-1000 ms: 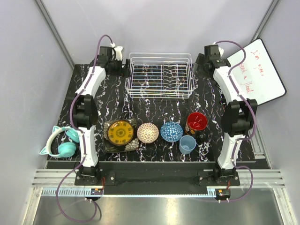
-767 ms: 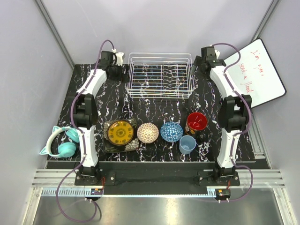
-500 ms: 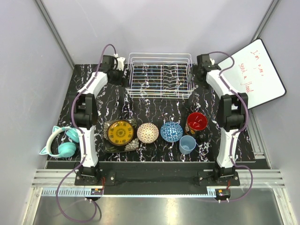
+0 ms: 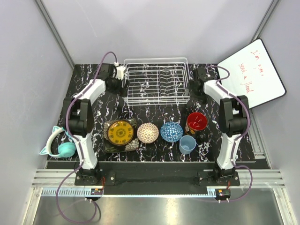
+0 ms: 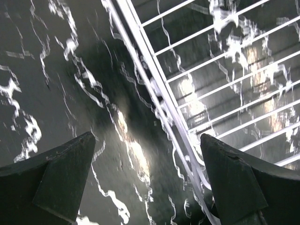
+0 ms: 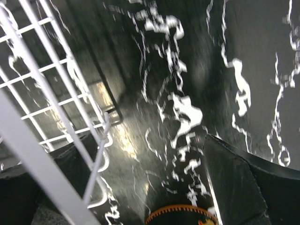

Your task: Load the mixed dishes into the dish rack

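The dish rack [image 4: 157,80], a white wire basket, stands at the back middle of the table. My left gripper [image 4: 123,78] is at its left end and stands open, with the rack's rim wire [image 5: 159,93] running between the fingers close to the right fingertip [image 5: 234,183]. My right gripper [image 4: 190,86] is at the rack's right end, also open, with rack wire [image 6: 42,89] crossing in front of its left finger. Along the front lie a yellow-orange plate [image 4: 120,132] on a dark squarish plate [image 4: 108,144], a speckled bowl [image 4: 147,132], a blue bowl [image 4: 171,131], a red mug [image 4: 197,122] and a light-blue cup [image 4: 187,144].
Teal headphones [image 4: 61,144] lie at the table's left edge beside the left arm. A white board with red writing [image 4: 253,72] leans at the back right. Grey walls close in the back and sides.
Both arms have moved down and toward the front at the rack's two ends. The rack has shifted a little to the left and toward the front. The dishes have not moved.
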Robot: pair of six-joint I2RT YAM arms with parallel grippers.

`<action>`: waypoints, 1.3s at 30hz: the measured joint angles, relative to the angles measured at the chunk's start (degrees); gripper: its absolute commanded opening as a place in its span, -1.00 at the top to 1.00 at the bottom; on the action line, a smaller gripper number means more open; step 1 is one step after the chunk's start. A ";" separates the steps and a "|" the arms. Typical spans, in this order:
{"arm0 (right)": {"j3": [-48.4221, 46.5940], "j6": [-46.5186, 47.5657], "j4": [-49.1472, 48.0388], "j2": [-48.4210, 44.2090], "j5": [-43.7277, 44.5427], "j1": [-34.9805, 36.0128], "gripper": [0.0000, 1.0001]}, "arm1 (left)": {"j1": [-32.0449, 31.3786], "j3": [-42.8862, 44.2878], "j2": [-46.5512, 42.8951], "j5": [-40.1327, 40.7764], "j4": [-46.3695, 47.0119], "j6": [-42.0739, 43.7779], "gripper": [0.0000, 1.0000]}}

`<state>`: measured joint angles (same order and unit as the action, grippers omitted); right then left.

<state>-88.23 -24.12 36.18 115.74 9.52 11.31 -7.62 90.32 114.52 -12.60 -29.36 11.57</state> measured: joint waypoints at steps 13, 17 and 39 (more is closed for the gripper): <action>11.21 -2.19 -1.03 -10.71 -0.74 1.99 -1.00 | -0.11 -12.15 -8.13 0.72 0.85 1.99 -0.98; 12.15 -2.71 -1.53 -11.43 -0.68 2.54 -0.99 | -0.15 -12.46 -8.41 0.87 0.79 2.14 -0.98; 13.00 -3.08 0.24 -16.92 0.98 5.40 -0.99 | -0.63 -12.55 -9.70 1.25 1.05 1.86 -0.98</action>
<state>-75.22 -27.20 36.42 98.83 10.50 16.71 -8.25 77.78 104.81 -11.35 -28.32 13.43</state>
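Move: The dish rack lies between the hands: its middle is about 18 cm right of the left hand and 4 cm ahead, a few cm lower; from the right hand it is some 20 cm left and 6 cm ahead, roughly level. The yellow plate lies 24 cm behind the left hand and 2 cm to its left; the red cup stands about 15 cm behind the right hand and 2 cm to its right, the blue bowl 21 cm back and 12 cm left. With their inner fingers still inside the rack's two ends, both wide-open hands drag it back towards the dishes. The left hand eases back about 5 cm and then mostly holds there; the right goes on to some 8 cm back, drifting 2 cm left, then turns up and slightly forward, its inner finger coming up clear of the rack's rim near the red cup. ##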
